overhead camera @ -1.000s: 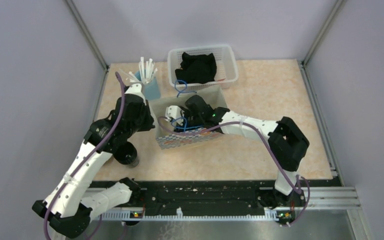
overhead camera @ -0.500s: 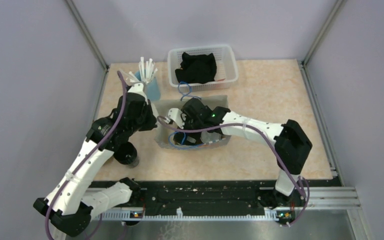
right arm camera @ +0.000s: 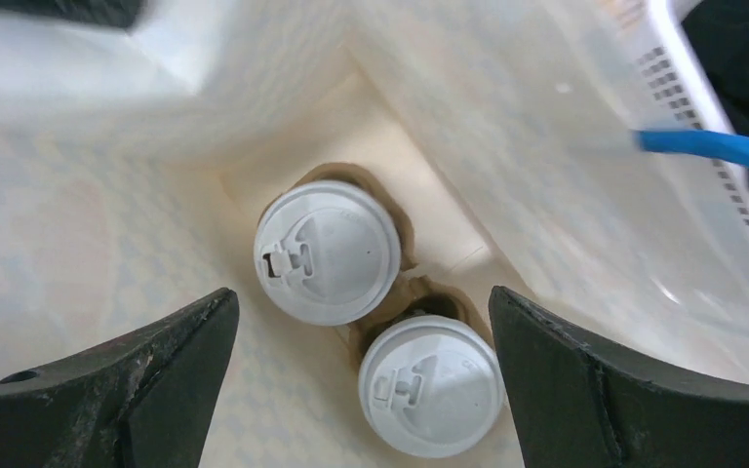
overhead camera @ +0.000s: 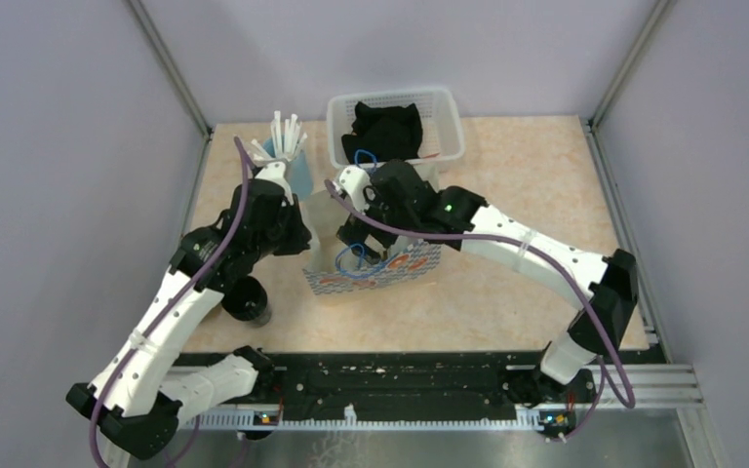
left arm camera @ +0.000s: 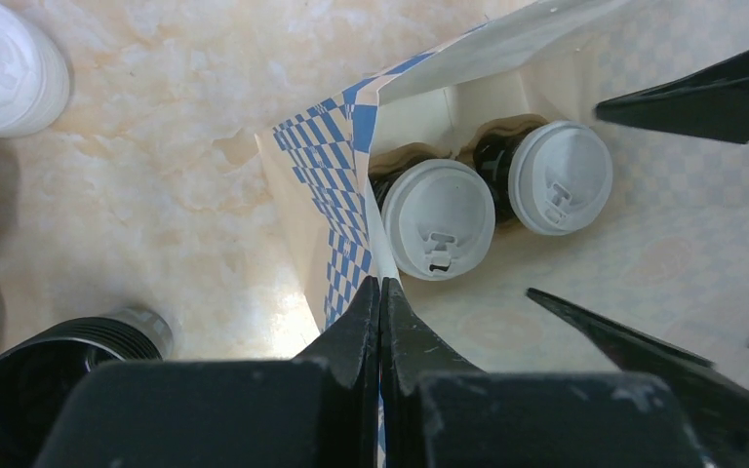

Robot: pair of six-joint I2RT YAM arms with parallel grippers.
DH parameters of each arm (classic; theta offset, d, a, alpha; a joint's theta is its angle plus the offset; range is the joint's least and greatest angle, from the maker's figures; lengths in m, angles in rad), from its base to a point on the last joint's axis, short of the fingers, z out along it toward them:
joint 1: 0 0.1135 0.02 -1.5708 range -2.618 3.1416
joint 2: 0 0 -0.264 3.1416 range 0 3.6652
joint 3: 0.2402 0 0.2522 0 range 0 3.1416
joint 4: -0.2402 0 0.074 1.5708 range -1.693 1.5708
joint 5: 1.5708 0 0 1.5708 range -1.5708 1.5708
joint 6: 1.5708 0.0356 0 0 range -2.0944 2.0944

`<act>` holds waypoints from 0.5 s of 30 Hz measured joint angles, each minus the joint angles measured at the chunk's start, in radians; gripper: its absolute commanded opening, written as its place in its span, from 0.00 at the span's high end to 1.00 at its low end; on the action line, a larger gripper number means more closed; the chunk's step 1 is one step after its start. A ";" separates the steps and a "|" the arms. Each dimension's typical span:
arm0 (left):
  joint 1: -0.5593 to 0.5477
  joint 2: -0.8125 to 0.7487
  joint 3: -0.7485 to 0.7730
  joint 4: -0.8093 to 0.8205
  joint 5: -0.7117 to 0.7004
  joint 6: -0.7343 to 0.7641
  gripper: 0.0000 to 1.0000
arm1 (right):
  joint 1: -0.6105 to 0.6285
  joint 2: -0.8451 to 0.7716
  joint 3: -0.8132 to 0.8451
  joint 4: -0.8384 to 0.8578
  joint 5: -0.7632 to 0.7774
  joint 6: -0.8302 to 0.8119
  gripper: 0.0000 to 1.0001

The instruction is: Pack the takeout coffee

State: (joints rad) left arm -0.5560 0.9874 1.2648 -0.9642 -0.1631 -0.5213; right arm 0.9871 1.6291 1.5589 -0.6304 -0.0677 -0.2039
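Note:
Two takeout coffee cups with white lids stand side by side in a brown pulp carrier at the bottom of a blue-checked paper bag. In the left wrist view the same cups show inside the bag. My left gripper is shut on the bag's near-left rim. Above the cups, inside the bag's mouth, my right gripper stands wide open and holds nothing. In the top view the right gripper hides the cups.
A white basket with a black cloth sits just behind the bag. A blue holder of white straws stands back left. An empty black cup and a white lid lie left of the bag.
The right gripper opened fully and rose from deep in the bag towards its mouth, leaving the cups at the bottom. The bag sagged, then stood up again. The left grip is unchanged.

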 measured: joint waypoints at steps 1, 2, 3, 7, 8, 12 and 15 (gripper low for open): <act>0.000 0.004 0.002 0.000 0.002 0.002 0.96 | 0.000 -0.007 0.025 -0.016 0.015 0.017 0.01; 0.000 0.009 0.005 0.000 0.002 0.006 0.95 | 0.000 -0.013 0.043 -0.026 0.027 0.028 0.01; 0.000 0.017 0.011 0.000 0.003 0.010 0.92 | 0.001 -0.022 0.068 -0.038 0.045 0.043 0.01; 0.000 0.055 0.039 -0.001 -0.004 0.024 0.79 | 0.001 -0.066 0.186 -0.095 0.145 0.102 0.01; 0.000 0.062 0.045 -0.002 -0.010 0.026 0.74 | 0.001 -0.073 0.218 -0.105 0.171 0.114 0.01; 0.000 0.089 0.095 -0.020 -0.029 0.034 0.31 | 0.001 -0.100 0.379 -0.144 0.317 0.167 0.01; 0.000 0.111 0.185 -0.052 -0.059 0.046 0.08 | -0.002 -0.134 0.453 -0.156 0.446 0.191 0.01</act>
State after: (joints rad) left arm -0.5560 1.0988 1.4502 -1.0161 -0.2222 -0.4751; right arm 0.9855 1.4948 2.0121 -0.7864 0.3782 -0.0128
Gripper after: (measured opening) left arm 0.722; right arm 0.985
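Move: For the empty right hand, inside the bag's mouth, the takeout bag's middle is 9 cm below, 1 cm ahead and 1 cm right; the two lidded cups are nearly straight beneath, some 2 cm ahead and 15 cm down. The rear blue handle stands about 11 cm ahead and 5 cm higher. The left hand still pinches the bag's left rim: the bag's middle lies 13 cm right, 2 cm ahead and 13 cm below it, the black cup stack roughly 12 cm left, 5 cm back, 18 cm down. Straight up and fast, the wide-open right hand draws out of the bag's mouth, about 22 cm, swinging some 8 cm right as it clears the rim, while the wrist turns clockwise and tips the fingers up, away from the cups. The left hand opens most of the way, lets go of the left rim, and eases a little forward, then up. ##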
